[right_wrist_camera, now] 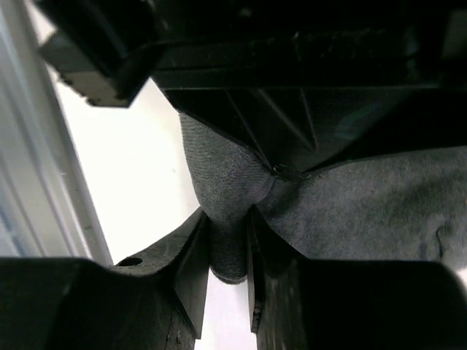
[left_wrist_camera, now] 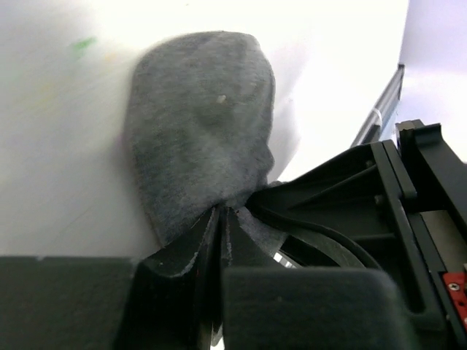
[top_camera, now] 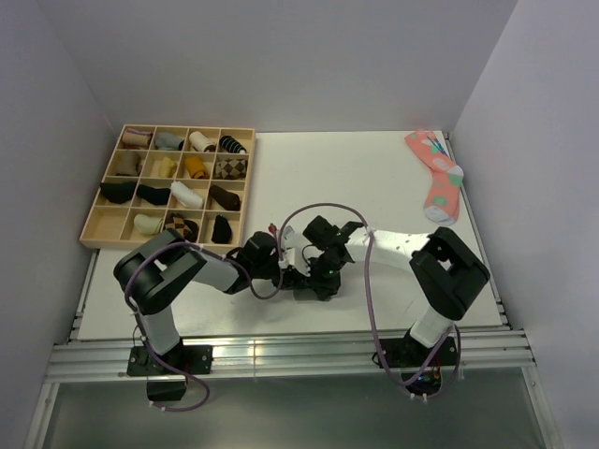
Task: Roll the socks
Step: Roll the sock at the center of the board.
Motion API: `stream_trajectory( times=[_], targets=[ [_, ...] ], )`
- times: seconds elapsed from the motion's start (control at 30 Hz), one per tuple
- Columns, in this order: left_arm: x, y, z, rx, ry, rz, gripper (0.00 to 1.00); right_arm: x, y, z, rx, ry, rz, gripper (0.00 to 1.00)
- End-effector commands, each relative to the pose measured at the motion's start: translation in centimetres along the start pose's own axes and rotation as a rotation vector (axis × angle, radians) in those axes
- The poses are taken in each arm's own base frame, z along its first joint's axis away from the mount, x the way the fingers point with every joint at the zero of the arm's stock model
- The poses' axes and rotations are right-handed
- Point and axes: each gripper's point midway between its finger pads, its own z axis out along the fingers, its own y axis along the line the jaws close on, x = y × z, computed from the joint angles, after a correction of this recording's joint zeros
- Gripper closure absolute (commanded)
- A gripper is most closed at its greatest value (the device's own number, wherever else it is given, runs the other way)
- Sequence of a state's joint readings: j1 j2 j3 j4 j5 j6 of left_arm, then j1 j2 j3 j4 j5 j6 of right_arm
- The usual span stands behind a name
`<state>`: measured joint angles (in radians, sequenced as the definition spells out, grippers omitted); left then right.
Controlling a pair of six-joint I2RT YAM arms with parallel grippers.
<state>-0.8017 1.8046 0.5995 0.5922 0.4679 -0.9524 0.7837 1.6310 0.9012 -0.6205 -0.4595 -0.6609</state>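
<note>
The socks (left_wrist_camera: 201,131) are a dark charcoal-grey knit bundle lying on the white table. In the left wrist view my left gripper (left_wrist_camera: 222,211) is shut on the near edge of the fabric, which fans out beyond the fingertips. The right wrist view shows my right gripper (right_wrist_camera: 228,219) shut on a rounded fold of the socks (right_wrist_camera: 226,189), with more grey cloth spreading to the right. Seen from the top, the left gripper (top_camera: 284,268) and right gripper (top_camera: 315,279) meet tip to tip near the table's front middle and hide the socks almost entirely.
A wooden compartment tray (top_camera: 94,226) with several sock rolls stands at the back left. A salmon-pink dotted sock (top_camera: 437,178) lies at the back right. The metal rail of the table's front edge (top_camera: 281,351) runs just behind the arm bases.
</note>
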Motion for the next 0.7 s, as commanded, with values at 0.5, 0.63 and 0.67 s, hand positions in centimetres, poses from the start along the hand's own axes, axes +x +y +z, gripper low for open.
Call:
stream_trajectory(
  times=[0.5,0.63,0.67],
  targets=[
    [-2.4,3.0,-4.8,-0.173,-0.321,0.044,0.68,1.9,0.8,0.6,-0.342,0.061,0.221,0.75],
    [-2.9,2.6,-5.5,-0.155,-0.367,0.079,0.67,2.8,0.6,1.0,-0.345,0.094,0.251,0.75],
    [-2.9,2.7,-5.6,-0.159,-0.37,0.088,0.66,2.9,0.6,0.9,-0.351,0.102,0.26,0.75]
  ],
)
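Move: The gray sock's middle is about 5 cm right of the left hand, some 1 cm nearer the base and at its height; the right hand has its near edge pinched, with the middle about 3 cm ahead and 2 cm left. In the box, the black sock is about 14 cm ahead and 19 cm left of the left hand, the brown sock 8 cm beyond the black. The left fingers open and withdraw about 5.5 cm left; the right keeps its pinch, shifting left, then partly back. ##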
